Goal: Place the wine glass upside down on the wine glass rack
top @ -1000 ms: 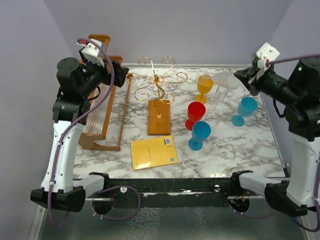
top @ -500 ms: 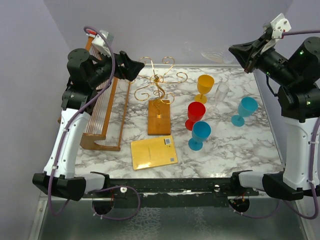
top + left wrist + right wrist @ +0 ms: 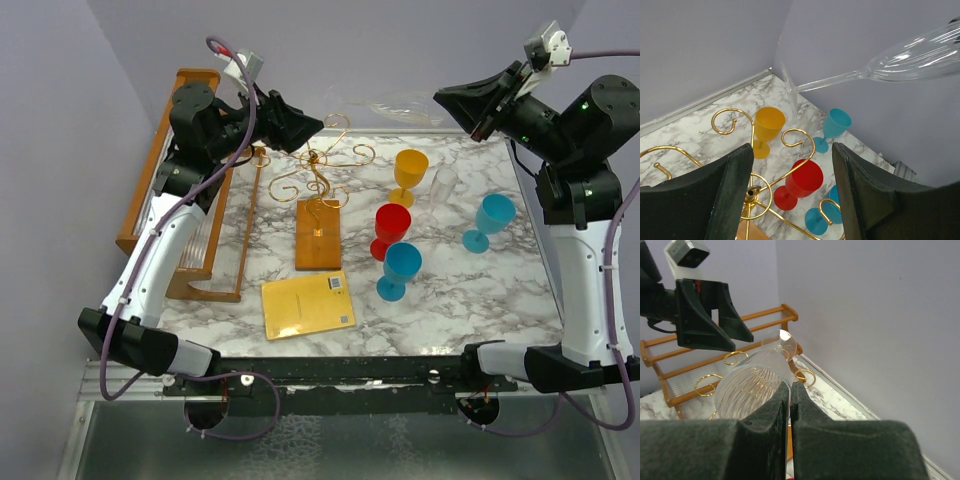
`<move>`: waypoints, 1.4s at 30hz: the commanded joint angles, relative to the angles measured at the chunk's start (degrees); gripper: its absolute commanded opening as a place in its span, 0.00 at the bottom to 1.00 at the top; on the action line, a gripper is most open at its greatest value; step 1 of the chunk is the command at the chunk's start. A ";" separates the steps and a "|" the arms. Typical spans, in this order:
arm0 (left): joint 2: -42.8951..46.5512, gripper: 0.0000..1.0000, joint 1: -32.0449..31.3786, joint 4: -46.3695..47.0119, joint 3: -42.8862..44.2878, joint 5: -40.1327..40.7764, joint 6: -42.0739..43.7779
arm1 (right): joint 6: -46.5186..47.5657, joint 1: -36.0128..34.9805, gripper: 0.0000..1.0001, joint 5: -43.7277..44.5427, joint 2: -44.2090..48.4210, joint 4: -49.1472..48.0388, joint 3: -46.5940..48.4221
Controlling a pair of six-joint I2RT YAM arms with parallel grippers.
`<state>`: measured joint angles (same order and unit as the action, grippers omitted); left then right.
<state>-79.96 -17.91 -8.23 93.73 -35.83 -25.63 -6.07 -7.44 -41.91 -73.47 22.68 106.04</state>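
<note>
My right gripper (image 3: 443, 101) (image 3: 790, 388) is shut on the rim of a clear ribbed wine glass (image 3: 398, 104) (image 3: 751, 384). The glass lies sideways in the air at the back, its foot (image 3: 783, 342) pointing left. Below and to its left stands the gold wire wine glass rack (image 3: 318, 166) on its brown base (image 3: 319, 236). My left gripper (image 3: 306, 126) (image 3: 792, 175) hovers above the rack's curled arms (image 3: 796, 138), open, with nothing between its fingers. In the left wrist view the glass (image 3: 920, 54) crosses the upper right, apart from those fingers.
A large wooden two-tier frame (image 3: 190, 200) stands at the left. Right of the rack are a yellow glass (image 3: 410, 170), a red glass (image 3: 391, 226), two blue glasses (image 3: 401, 266) (image 3: 492, 216) and a small clear glass (image 3: 442, 186). A yellow card (image 3: 308, 305) lies near the front.
My right arm has lifted the clear glass and carried it leftward toward the middle. My left gripper has swung up and right over the rack, its jaws somewhat narrower.
</note>
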 commanded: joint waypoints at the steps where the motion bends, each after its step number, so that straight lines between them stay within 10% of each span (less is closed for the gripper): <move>1: -1.17 0.63 -0.88 5.67 0.85 -3.96 -3.96 | -4.86 0.15 0.01 -4.32 0.90 -6.19 -2.64; 34: -1.94 0.00 -1.59 9.50 -0.18 -3.87 -6.65 | -5.97 0.15 0.01 -8.48 3.25 -10.60 -8.09; 42: 0.53 0.00 -0.55 5.26 0.31 1.62 0.30 | -0.84 0.15 0.39 -6.67 4.33 -7.89 -8.86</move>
<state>-82.52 -19.18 -2.09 93.56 -37.82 -30.33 -10.35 -7.42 -49.01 -70.74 13.74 97.38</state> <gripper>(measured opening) 0.018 0.320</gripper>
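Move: The foot of the clear wine glass, held by the right gripper at its rim, is about 4 cm ahead of the left hand, 5 cm to its right and 5 cm up. The gold rack's hub sits some 5 cm ahead, 2 cm right and 12 cm below the left hand; the yellow glass roughly 14 cm ahead, 19 cm right and 30 cm down. From the right hand, the left fingertips are about 20 cm left, 5 cm ahead and 5 cm lower. Shut the left gripper fully on the lower edge of the wine glass's foot, easing it about 2 cm to the right as it closes. Meanwhile nudge the right hand left and back, with a dip, a partial rise and a second sinking to about 1.5 cm lower, turning it some 8 degrees counter-clockwise to bring the foot in; then, the left shut, open the right fingers about a third to free the rim. ##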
